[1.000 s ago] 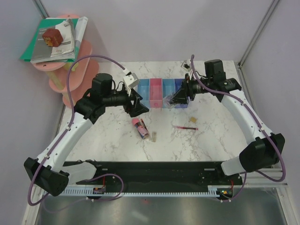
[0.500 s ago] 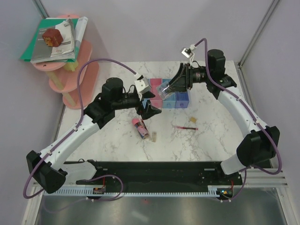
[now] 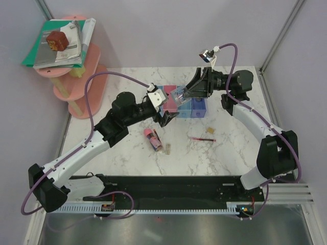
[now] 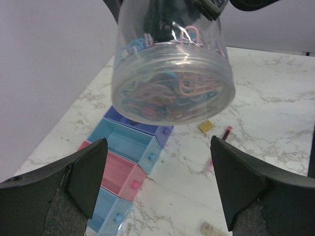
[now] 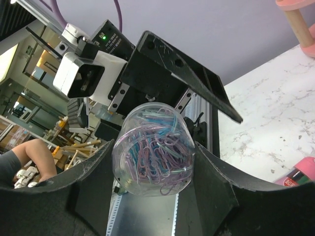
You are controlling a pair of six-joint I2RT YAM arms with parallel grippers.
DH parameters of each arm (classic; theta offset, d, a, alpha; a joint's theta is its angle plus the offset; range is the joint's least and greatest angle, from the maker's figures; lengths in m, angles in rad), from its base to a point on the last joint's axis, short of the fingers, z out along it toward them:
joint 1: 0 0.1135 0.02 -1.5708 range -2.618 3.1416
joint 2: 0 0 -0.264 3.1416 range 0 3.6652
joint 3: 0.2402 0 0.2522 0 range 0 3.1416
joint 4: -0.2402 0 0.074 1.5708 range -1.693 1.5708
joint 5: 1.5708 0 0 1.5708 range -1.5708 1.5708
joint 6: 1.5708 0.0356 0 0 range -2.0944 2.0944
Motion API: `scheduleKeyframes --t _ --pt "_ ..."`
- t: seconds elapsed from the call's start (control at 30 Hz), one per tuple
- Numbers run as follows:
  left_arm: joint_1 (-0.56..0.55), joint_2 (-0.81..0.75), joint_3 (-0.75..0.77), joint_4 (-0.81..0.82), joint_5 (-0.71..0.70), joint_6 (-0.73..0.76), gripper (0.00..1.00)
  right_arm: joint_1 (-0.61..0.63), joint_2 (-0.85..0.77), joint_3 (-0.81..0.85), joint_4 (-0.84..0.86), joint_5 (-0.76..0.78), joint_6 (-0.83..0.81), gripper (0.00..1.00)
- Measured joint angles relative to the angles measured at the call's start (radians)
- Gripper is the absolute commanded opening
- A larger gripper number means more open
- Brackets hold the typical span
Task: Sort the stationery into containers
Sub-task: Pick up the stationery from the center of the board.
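My right gripper (image 3: 180, 95) is shut on a clear round jar (image 3: 177, 96) full of coloured paper clips and holds it tilted in the air above the row of containers (image 3: 198, 108). From the right wrist the jar (image 5: 152, 150) fills the gap between both pads. My left gripper (image 3: 166, 115) stands open just left of and below the jar (image 4: 172, 81), holding nothing. The joined trays (image 4: 118, 169) lie beneath it. On the marble lie a pink-capped dark tube (image 3: 152, 138), a thin red pen (image 3: 202, 139) and two tan blocks (image 3: 209, 129), (image 3: 166, 149).
A tiered pink round shelf (image 3: 88, 76) stands at the back left with stacked books (image 3: 64, 46) and a brown block (image 3: 57, 40) on top. Metal frame posts (image 3: 278, 43) and purple walls close in the back and sides.
The right arm has lifted the jar higher over the trays. The left arm has reached right toward it and its jaws have widened.
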Motion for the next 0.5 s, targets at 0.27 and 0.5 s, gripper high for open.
scheduleKeyframes --t 0.27,0.5 --pt "0.0 -0.053 -0.015 0.097 -0.06 0.05 0.92 -0.01 0.0 -0.029 0.064 0.0 0.054 0.28" --pt "0.0 -0.079 -0.015 0.128 -0.037 0.059 0.91 -0.013 0.005 -0.033 0.072 0.0 0.062 0.27"
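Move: The left hand, empty and open, has the jar of paper clips about 6 cm above it, some 2 cm ahead and 3 cm to its right. Down on the table, some 27 cm below, the drawer box lies around 7 cm farther out and 4 cm to the right, and the pink-capped bottle about 9 cm back and 7 cm to the left. The right hand already holds the jar, whose middle is about 2 cm to the left of its hand point. Upward goes the left hand, about 5 cm and slowing towards the end, drifting slightly left, while its fingertips tip up some 10 degrees; this brings the wide-open gripper roughly to the height of the held jar, its fingers facing the jar's end without touching. The right hand stays practically in place and keeps its grip on the jar. ##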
